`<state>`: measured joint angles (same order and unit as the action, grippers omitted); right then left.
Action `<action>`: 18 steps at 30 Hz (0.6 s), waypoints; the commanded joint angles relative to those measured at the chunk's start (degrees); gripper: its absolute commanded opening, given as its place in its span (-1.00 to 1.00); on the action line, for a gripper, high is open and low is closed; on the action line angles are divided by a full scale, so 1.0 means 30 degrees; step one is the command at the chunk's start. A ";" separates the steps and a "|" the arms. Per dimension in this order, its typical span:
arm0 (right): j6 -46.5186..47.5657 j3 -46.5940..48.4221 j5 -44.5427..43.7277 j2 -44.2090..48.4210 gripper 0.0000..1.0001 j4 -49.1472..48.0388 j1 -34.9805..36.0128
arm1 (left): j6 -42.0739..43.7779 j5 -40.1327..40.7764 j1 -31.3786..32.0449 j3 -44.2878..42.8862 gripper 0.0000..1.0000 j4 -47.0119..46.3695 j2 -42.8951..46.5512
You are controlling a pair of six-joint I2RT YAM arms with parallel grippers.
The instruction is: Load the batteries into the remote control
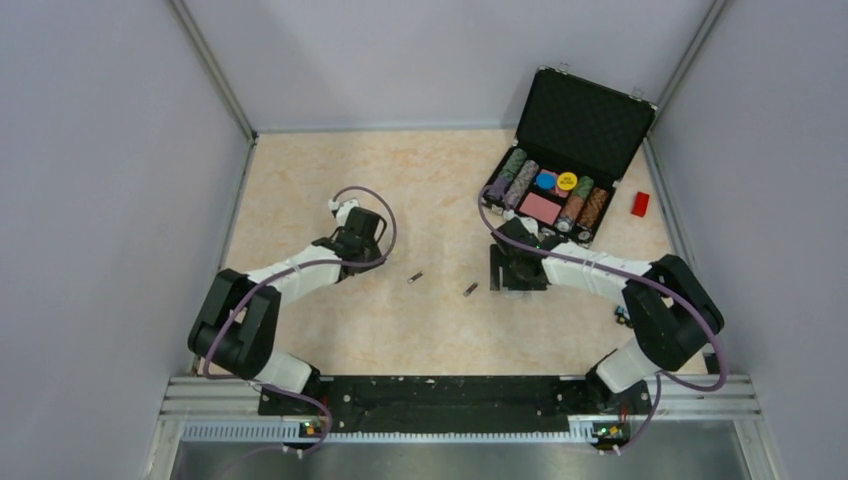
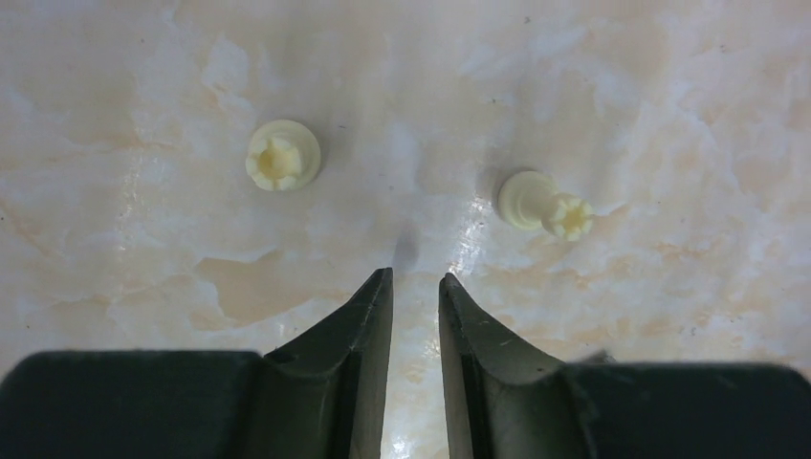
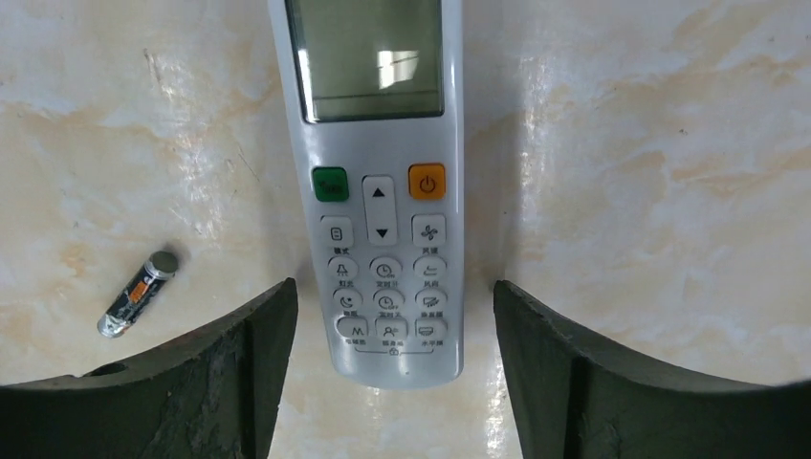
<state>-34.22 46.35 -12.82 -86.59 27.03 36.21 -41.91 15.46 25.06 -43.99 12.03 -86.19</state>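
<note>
The remote control (image 3: 383, 182) lies face up on the marble tabletop, screen away from me, green and orange buttons showing. Its lower end sits between the fingers of my right gripper (image 3: 394, 287), which stands open with a gap on each side and touches nothing. One of the batteries (image 3: 139, 294) lies to the left of the remote. From above, two batteries (image 1: 415, 278) (image 1: 470, 290) lie between the arms, and my right gripper (image 1: 512, 265) hides the remote. My left gripper (image 2: 416, 277) (image 1: 357, 238) hovers over the table, jaws slightly open and empty.
Two cream pegs (image 2: 282, 156) (image 2: 545, 204) lie just beyond the left fingertips. An open black case of poker chips (image 1: 560, 180) stands behind the right gripper, with a small red block (image 1: 640, 203) to its right. Grey walls enclose the table.
</note>
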 commanded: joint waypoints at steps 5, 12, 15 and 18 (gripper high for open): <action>0.0142 0.1451 -0.1966 -0.1978 -0.08 -0.0657 0.0366 | 0.0675 -0.0867 0.0027 0.0339 -0.06 -0.1223 0.1874; 0.1066 0.1949 -0.0974 -0.0737 -0.54 -0.0832 0.0410 | 0.1145 -0.2200 0.0012 0.0866 0.32 -0.2425 0.3868; 0.1741 0.2945 0.2560 0.0649 -0.57 -0.1604 0.0386 | 0.1644 -0.3388 0.0010 0.0864 0.38 -0.3131 0.5141; 0.2018 0.4042 0.7292 0.1663 -0.57 -0.2969 0.0386 | 0.1529 -0.4605 -0.0058 0.0215 0.41 -0.3200 0.6351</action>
<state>-30.70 51.16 -7.90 -88.20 25.23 36.73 -38.57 7.51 25.04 -41.32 7.27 -72.64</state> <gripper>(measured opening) 0.481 0.690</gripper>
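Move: Just ahead of the open right hand lies the remote control, its middle about 5 cm forward, 1 cm left and 1 cm below; its keypad end is already between the fingers. From the same hand, one battery lies 11 cm left and level with it, the other roughly 25 cm left and 3 cm ahead. From the left hand that farther battery is about 8 cm right, 3 cm back and 3 cm below; one cream peg stands 6 cm ahead and 5 cm right, another 7 cm ahead and 6 cm left. Sliding forward about 2.5 cm at table height, the right hand closes its fingers on the sides of the remote's keypad end, then lifts and carries it left towards the nearer battery, turning slightly counter-clockwise. Meanwhile the left hand rises some 7 cm off the pegs, drifting right and opening its fingers wide. ##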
